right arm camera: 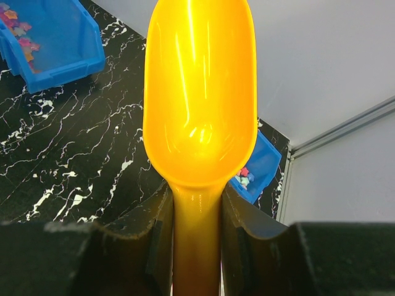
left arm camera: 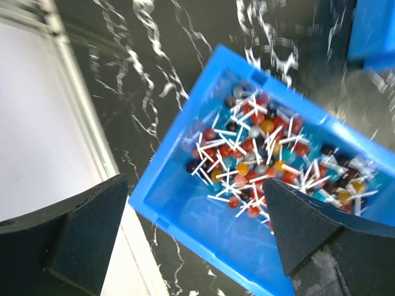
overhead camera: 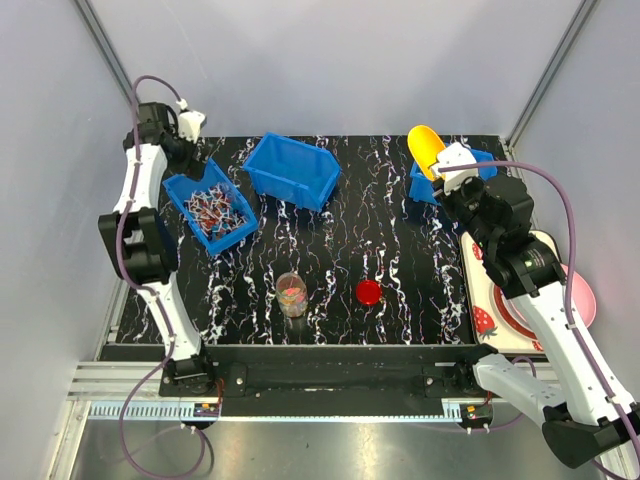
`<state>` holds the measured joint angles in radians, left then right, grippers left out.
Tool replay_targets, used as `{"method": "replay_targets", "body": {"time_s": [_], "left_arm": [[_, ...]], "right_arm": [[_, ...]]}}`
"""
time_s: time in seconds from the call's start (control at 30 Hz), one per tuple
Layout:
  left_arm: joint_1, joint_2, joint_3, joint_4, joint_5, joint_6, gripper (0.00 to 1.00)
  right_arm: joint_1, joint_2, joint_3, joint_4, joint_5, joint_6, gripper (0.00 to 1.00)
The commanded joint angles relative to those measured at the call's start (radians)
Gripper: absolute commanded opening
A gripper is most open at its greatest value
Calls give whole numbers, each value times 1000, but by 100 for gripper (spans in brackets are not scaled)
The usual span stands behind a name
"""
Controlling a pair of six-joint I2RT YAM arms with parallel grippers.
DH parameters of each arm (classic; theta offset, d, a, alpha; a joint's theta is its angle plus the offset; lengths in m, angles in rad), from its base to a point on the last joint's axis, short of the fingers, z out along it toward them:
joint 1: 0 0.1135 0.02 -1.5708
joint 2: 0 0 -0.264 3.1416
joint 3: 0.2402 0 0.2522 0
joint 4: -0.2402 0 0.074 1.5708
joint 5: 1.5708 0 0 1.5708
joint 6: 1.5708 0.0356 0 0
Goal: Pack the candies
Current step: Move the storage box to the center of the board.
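Candies on white sticks [left arm camera: 259, 154] fill the left blue bin [overhead camera: 210, 208]. More candies [overhead camera: 292, 291] lie in a small clear jar [overhead camera: 292, 306] at the front middle. My left gripper [left arm camera: 194, 240] hangs open and empty over that bin's far end [left arm camera: 179, 203], seen from above at the back left [overhead camera: 188, 135]. My right gripper [right arm camera: 196, 228] is shut on the handle of a yellow scoop [right arm camera: 197, 92], whose bowl is empty. It holds the scoop [overhead camera: 427, 148] up over the right blue bin [overhead camera: 425, 185], where a few pastel candies [right arm camera: 244, 177] show.
A third blue bin [overhead camera: 292, 170] stands at the back middle, with small pink and orange pieces [right arm camera: 18, 31] in it. A flat red lid [overhead camera: 368, 291] lies right of the jar. A patterned plate [overhead camera: 545, 285] sits off the mat's right edge. Enclosure walls stand close around.
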<state>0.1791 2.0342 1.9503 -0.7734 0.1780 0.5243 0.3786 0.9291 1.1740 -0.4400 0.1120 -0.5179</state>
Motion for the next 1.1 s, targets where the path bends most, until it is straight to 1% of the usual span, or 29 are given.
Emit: {"method": "replay_targets", "body": {"time_s": [0.0,0.07,0.27,0.4,0.5,0.63,0.67,0.73,0.77,0.93,0.97,1.03,1.07], "left_arm": [[25,46,100,-56,46,137,99],[30,84,122,-84,41,143,98],[34,138,124,-84,9,132,95],[42,169,125,-73,0,117,89],[45,182,124,-72,6,112,78],[46,182,128,-89,26,69,68],[45,179,127,-99,26,62,60],[48,173,121,-101,17,42,52],[46,169,107,-104,11,36,46],[43,150,62,-132,-1,-1,38],[43,146,40,-145,-5,-6,36],[39,124,6,-155,-17,-32,34],[37,115,-37,-161,-20,-41,32]], "right_arm": [[-4,-21,24,35,5,2,0],[-4,-18,24,35,5,4,0],[-4,-12,26,35,-2,4,0],[-6,3,36,20,-15,4,0],[-4,20,52,1,-38,7,0],[-4,62,87,-40,-80,15,0],[-3,72,107,-49,-86,15,0],[8,103,128,-69,-89,16,0],[13,114,150,-75,-87,15,0],[91,192,214,-130,-31,-16,0],[107,201,232,-141,-20,-24,0],[152,232,251,-173,0,-45,0],[163,244,271,-187,6,-50,0]]}}
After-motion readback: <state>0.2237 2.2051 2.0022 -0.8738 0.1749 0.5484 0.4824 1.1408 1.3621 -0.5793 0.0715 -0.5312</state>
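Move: The lollipop-filled storage box lies under the left hand, its middle about 8 cm back, 4 cm to the right and 12 cm below. The other blue box on that side is some 2 cm ahead and 24 cm right of this hand, and the candy jar 29 cm back and 24 cm right, both about 13 cm below. From the right hand, the storage box lies roughly 12 cm ahead, 45 cm left and 30 cm down. Left hand sinks about 8 cm, closing on the storage box's far-left rim; right carries the scoop 5 cm left. ##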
